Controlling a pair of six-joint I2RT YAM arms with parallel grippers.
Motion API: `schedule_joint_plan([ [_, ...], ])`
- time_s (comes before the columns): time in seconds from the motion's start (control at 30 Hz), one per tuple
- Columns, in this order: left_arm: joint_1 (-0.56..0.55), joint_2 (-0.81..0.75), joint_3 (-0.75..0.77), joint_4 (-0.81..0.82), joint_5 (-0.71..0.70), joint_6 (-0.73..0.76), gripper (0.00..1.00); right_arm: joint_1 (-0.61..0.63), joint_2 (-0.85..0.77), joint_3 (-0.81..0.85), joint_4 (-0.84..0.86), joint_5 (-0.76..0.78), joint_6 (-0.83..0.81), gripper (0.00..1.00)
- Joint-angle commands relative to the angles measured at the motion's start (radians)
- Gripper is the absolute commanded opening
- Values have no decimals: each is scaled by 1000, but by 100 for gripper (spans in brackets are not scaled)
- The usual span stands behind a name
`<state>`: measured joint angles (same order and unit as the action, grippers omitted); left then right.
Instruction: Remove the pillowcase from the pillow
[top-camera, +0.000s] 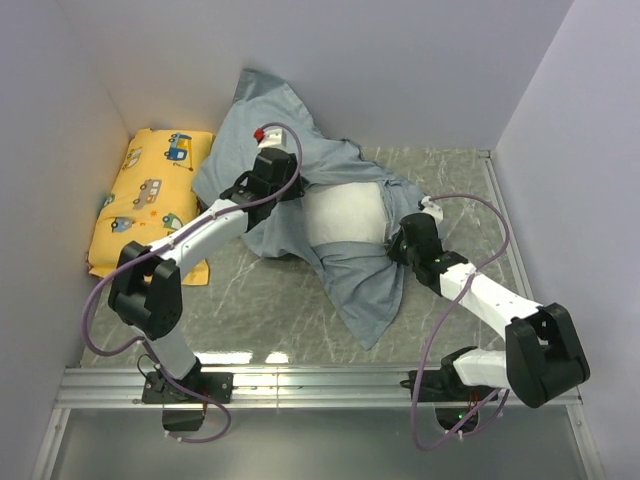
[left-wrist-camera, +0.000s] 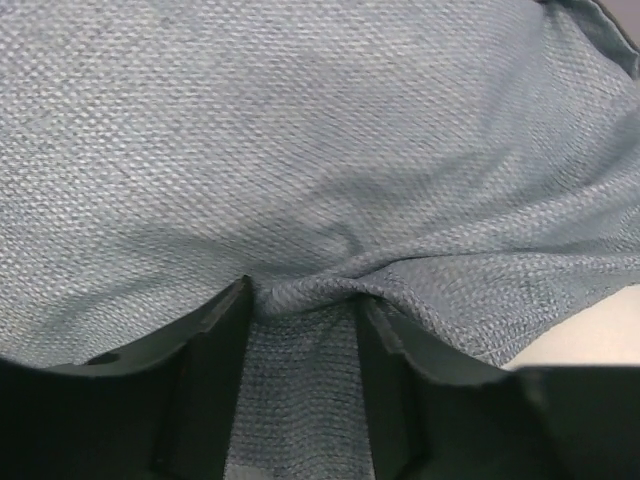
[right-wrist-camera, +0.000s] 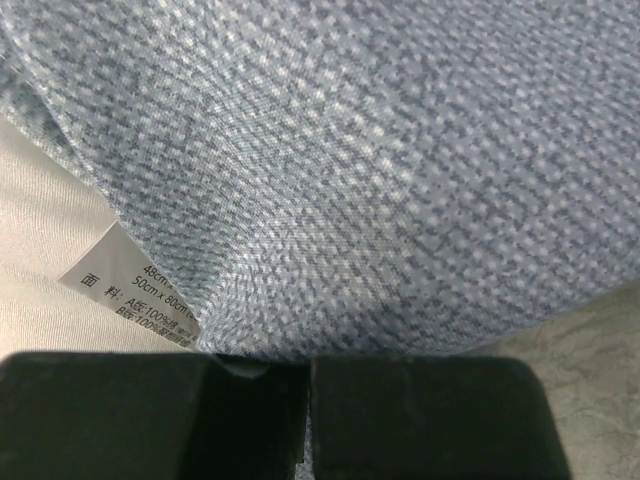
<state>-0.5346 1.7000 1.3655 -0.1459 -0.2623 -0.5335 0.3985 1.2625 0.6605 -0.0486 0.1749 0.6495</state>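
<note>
The blue-grey pillowcase (top-camera: 360, 285) lies rumpled across the back of the table, and the white pillow (top-camera: 345, 215) shows bare in its middle. My left gripper (top-camera: 262, 168) rests on the cloth at the pillow's back-left. In the left wrist view its jaws (left-wrist-camera: 305, 295) stand apart with a raised fold of pillowcase (left-wrist-camera: 300, 130) between the fingertips. My right gripper (top-camera: 398, 243) sits at the pillow's right end. In the right wrist view it (right-wrist-camera: 308, 362) is shut on the pillowcase (right-wrist-camera: 400, 150) edge, beside the pillow (right-wrist-camera: 35, 250) and its white care label (right-wrist-camera: 130, 290).
A yellow pillow printed with cartoon cars (top-camera: 150, 200) lies at the left against the wall. Grey walls close in the left, back and right. Marbled tabletop (top-camera: 260, 310) shows in front of the cloth, with a metal rail (top-camera: 300, 385) along the near edge.
</note>
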Motion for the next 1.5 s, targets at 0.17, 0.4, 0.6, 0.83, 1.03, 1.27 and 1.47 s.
schedule_joint_plan([
  [0.17, -44, -92, 64, -66, -81, 81, 60, 10, -43, -21, 4, -94, -4, 0],
  [0.4, -50, -175, 47, -72, -57, 115, 68, 11, -57, -7, -16, -77, -10, 0],
  [0.6, -71, -227, 61, -87, -8, 125, 68, 11, -64, -2, -26, -71, -13, 0],
  [0.83, -183, -238, 116, -90, -26, 113, 70, 10, -78, 5, -42, -54, -14, 0],
  [1.03, -358, -67, 202, -87, -104, 80, 77, 11, -78, 28, -74, -35, -17, 0],
  [1.27, -381, 134, 270, -86, -163, 49, 84, 11, -104, 33, -105, -15, -28, 0],
  [1.47, -381, 266, 288, -84, -143, 61, 93, 11, -98, 39, -108, -14, -34, 0],
])
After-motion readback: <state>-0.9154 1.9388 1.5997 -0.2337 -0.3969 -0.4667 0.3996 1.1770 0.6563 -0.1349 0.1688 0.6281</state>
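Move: Back and to the right of the half-open left hand, the bare patch of pillow is centred about 7 cm back, 11 cm right and 5 cm lower; beyond it, the case edge pinched by the right hand lies some 14 cm back, 23 cm right and 9 cm below. The loose case flap is about 26 cm back, 16 cm right and 17 cm down. From the right hand, the bare patch lies roughly 9 cm ahead, 11 cm left and 4 cm up. Lifting off the pillowcase fold, the left hand rises some 11 cm and draws back, then swings about 16 cm to the right over the bare pillow, turning clockwise and opening wide, and drops steeply until its spread fingertips straddle the bare pillow beside the label, seeming to touch. The right hand keeps its shut grip on the case edge, easing back slightly. ##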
